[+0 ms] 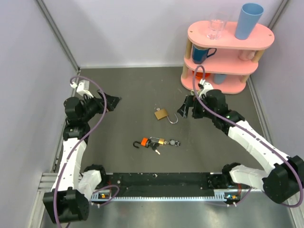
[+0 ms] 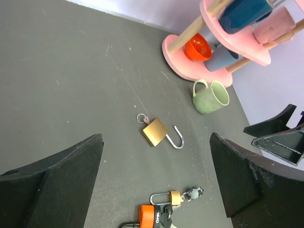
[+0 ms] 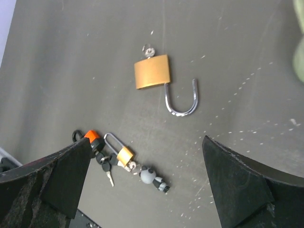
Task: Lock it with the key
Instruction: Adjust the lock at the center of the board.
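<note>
A tiny silver key point(image 3: 109, 178) lies on the dark tabletop in a small black-headed bunch beside the orange-and-black padlock point(image 1: 144, 142), whose black shackle is swung open. In the top view the key point(image 1: 156, 151) sits just below that padlock. A small brass padlock point(image 3: 125, 154) with a grey charm point(image 3: 148, 175) lies joined to the same cluster. My left gripper point(image 1: 111, 101) hovers open and empty to the upper left of the cluster. At the upper right, my right gripper point(image 1: 186, 109) also stands open and empty. Both hang well above the table.
A large brass padlock point(image 1: 161, 114) with its silver shackle open lies between the two grippers. A pink tiered rack point(image 1: 228, 42) with cups stands at the back right, and a green mug point(image 2: 210, 97) stands upright near its base.
</note>
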Controlling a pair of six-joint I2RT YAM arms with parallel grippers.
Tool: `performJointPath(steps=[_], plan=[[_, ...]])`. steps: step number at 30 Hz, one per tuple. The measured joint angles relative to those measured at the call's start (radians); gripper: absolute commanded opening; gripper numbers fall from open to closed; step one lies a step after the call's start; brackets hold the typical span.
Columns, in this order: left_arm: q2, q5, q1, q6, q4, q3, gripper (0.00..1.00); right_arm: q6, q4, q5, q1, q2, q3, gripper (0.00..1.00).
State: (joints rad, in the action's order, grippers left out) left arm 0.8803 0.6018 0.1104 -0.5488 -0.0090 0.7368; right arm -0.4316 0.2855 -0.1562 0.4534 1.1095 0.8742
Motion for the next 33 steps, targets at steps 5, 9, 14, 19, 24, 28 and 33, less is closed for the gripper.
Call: performJointPath(steps=[5,9,14,19,24,28,33], plan=[[0.043,0.034,-0.019,0.045,-0.034,0.000,0.99,-0.015,-0.001,-0.011,0.064,0.058,-0.003,0.99],[0.086,0.021,-0.113,0.086,-0.074,0.000,0.99,-0.020,-0.004,-0.020,0.076,0.095,-0.035,0.99],[0.228,-0.055,-0.337,0.126,-0.138,0.042,0.99,-0.027,0.000,-0.032,0.076,0.130,-0.098,0.99],[0.399,-0.133,-0.498,0.134,-0.187,0.121,0.99,-0.042,-0.005,-0.056,0.076,0.130,-0.145,0.97],[0.556,-0.201,-0.614,0.143,-0.248,0.225,0.99,-0.053,-0.008,-0.087,0.076,0.129,-0.194,0.96],[0.599,-0.218,-0.658,0.145,-0.271,0.246,0.99,-0.063,-0.008,-0.103,0.076,0.108,-0.226,0.96],[0.598,-0.234,-0.660,0.156,-0.312,0.247,0.99,-0.069,-0.008,-0.108,0.077,0.083,-0.248,0.96]])
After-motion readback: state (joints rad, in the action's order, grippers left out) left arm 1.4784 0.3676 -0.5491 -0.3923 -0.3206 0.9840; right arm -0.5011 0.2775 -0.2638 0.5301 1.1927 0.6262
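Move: Out to the right of the left hand, the small lock on the key bunch lies about 22 cm away, 10 cm back and some 25 cm below; the orange lock is roughly 8 cm to the left of the small lock. From the right hand the small lock is around 8 cm back, 10 cm left and 17 cm down, with the panda charm 9 cm back and 4 cm left. The big open lock lies about 5 cm ahead and 9 cm left of the right hand. Sweeping in from the left, the left hand goes some 18 cm right while sinking about 16 cm towards the small lock, easing slightly back, its fingers swinging clockwise and tipping down about 30 degrees. The right hand sinks about 12 cm and draws back 7 cm towards the panda charm, tipping down some 20 degrees. Both grippers stay wide open, above the table. ##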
